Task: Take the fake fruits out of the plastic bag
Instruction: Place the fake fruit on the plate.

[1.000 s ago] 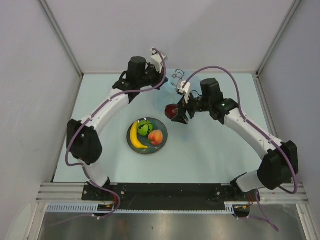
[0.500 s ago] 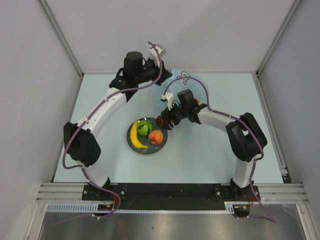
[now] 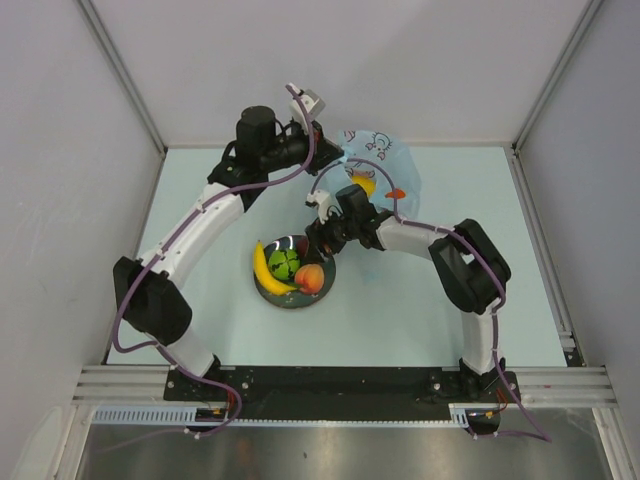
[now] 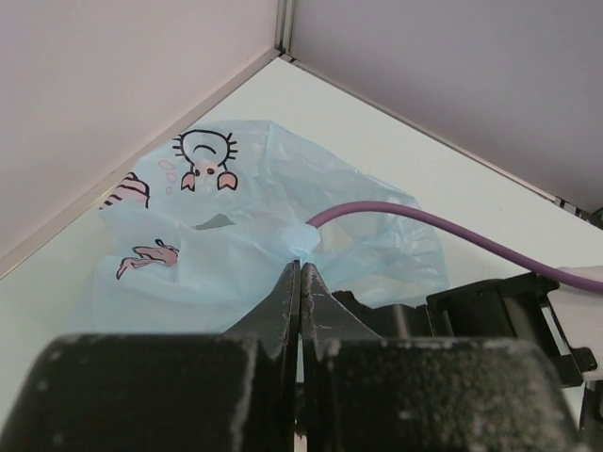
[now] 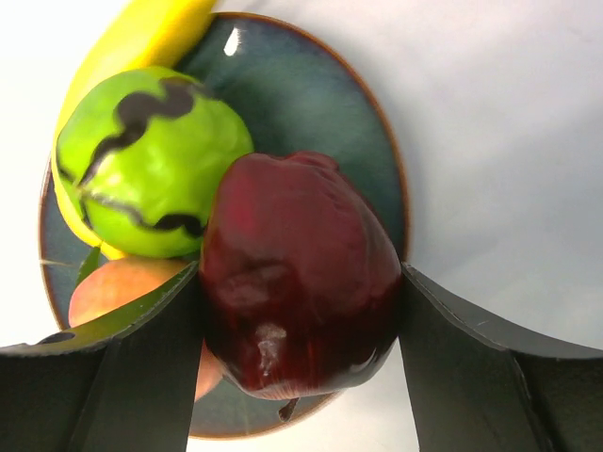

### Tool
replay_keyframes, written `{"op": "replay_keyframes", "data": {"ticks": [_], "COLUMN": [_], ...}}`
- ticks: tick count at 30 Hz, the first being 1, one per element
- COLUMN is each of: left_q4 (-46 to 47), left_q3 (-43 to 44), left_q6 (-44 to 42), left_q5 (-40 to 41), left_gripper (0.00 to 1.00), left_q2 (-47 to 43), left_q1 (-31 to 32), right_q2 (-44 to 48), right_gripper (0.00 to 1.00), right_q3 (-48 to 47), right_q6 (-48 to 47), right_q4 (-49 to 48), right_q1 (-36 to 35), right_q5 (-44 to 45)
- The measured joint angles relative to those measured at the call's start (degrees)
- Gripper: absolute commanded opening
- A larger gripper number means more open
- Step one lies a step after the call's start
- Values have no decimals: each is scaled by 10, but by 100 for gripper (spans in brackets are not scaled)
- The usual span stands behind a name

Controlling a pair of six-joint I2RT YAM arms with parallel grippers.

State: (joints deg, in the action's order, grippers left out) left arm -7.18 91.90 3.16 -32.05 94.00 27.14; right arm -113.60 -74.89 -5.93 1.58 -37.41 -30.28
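My left gripper [image 4: 301,266] is shut on a fold of the light blue plastic bag [image 4: 236,212], holding it up at the back of the table [image 3: 375,155]. A yellow-orange fruit [image 3: 365,183] and an orange one [image 3: 397,192] show through the bag's lower part. My right gripper [image 5: 300,282] is shut on the dark red apple [image 5: 301,273], held just above the dark plate [image 5: 311,94] at its back-right rim. On the plate lie the banana [image 3: 262,268], the green fruit [image 3: 285,262] and the peach [image 3: 310,278]. From above, the right gripper [image 3: 312,243] mostly hides the apple.
The right arm's purple cable [image 4: 424,221] runs across in front of the bag. Grey walls close in the table on three sides, with the back corner [image 4: 283,52] just behind the bag. The right arm curves in toward the plate [image 3: 275,295], the left toward the bag.
The right gripper has carried the apple left from beside the bag to above the plate. The left arm has shifted slightly left, and the bag now hangs in fuller view.
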Motion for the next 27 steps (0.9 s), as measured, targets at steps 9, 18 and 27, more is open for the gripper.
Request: {"op": "replay_keyframes", "data": {"ticks": [9,18,27], "left_q4": [3,6,12], "left_q3": [-1,-1,9], "left_q6": [5,5,13], "left_q5": [-5,-12,-14], "left_gripper": [0,1,0], "left_q2": [0,3,28], "left_q1": [5,9,10], "right_q2": [-14,-13,56], "right_gripper": [63,100,100], "right_q3": [-5,-13,-37], "right_q6": [7,25,-6], "right_q4": [0,-2,107], "right_q1": [-16,-13,49], "right_q5": [1,-4,-61]}}
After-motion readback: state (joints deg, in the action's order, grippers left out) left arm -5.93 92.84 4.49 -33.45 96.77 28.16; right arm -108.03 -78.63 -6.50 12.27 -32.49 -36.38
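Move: The right gripper holds the red apple just over its free spot on the plate's far right part: about 1 cm back, 1 cm left and 4 cm below. The watermelon sits about 4 cm back and 6 cm left, the peach 7 cm back and 1 cm left, the banana some 6 cm back and 10 cm left, all slightly lower. From the left hand, that spot is roughly 7 cm back, 5 cm left and 31 cm down. Ease the right gripper about 1 cm back, left and down to set the red apple on the plate beside the watermelon, then open the fingers wide to let go. Lift clear by about 6 cm while drawing off some 4 cm to the right. Keep the bag pinched high in the shut left gripper, letting it drift slightly right and down. ##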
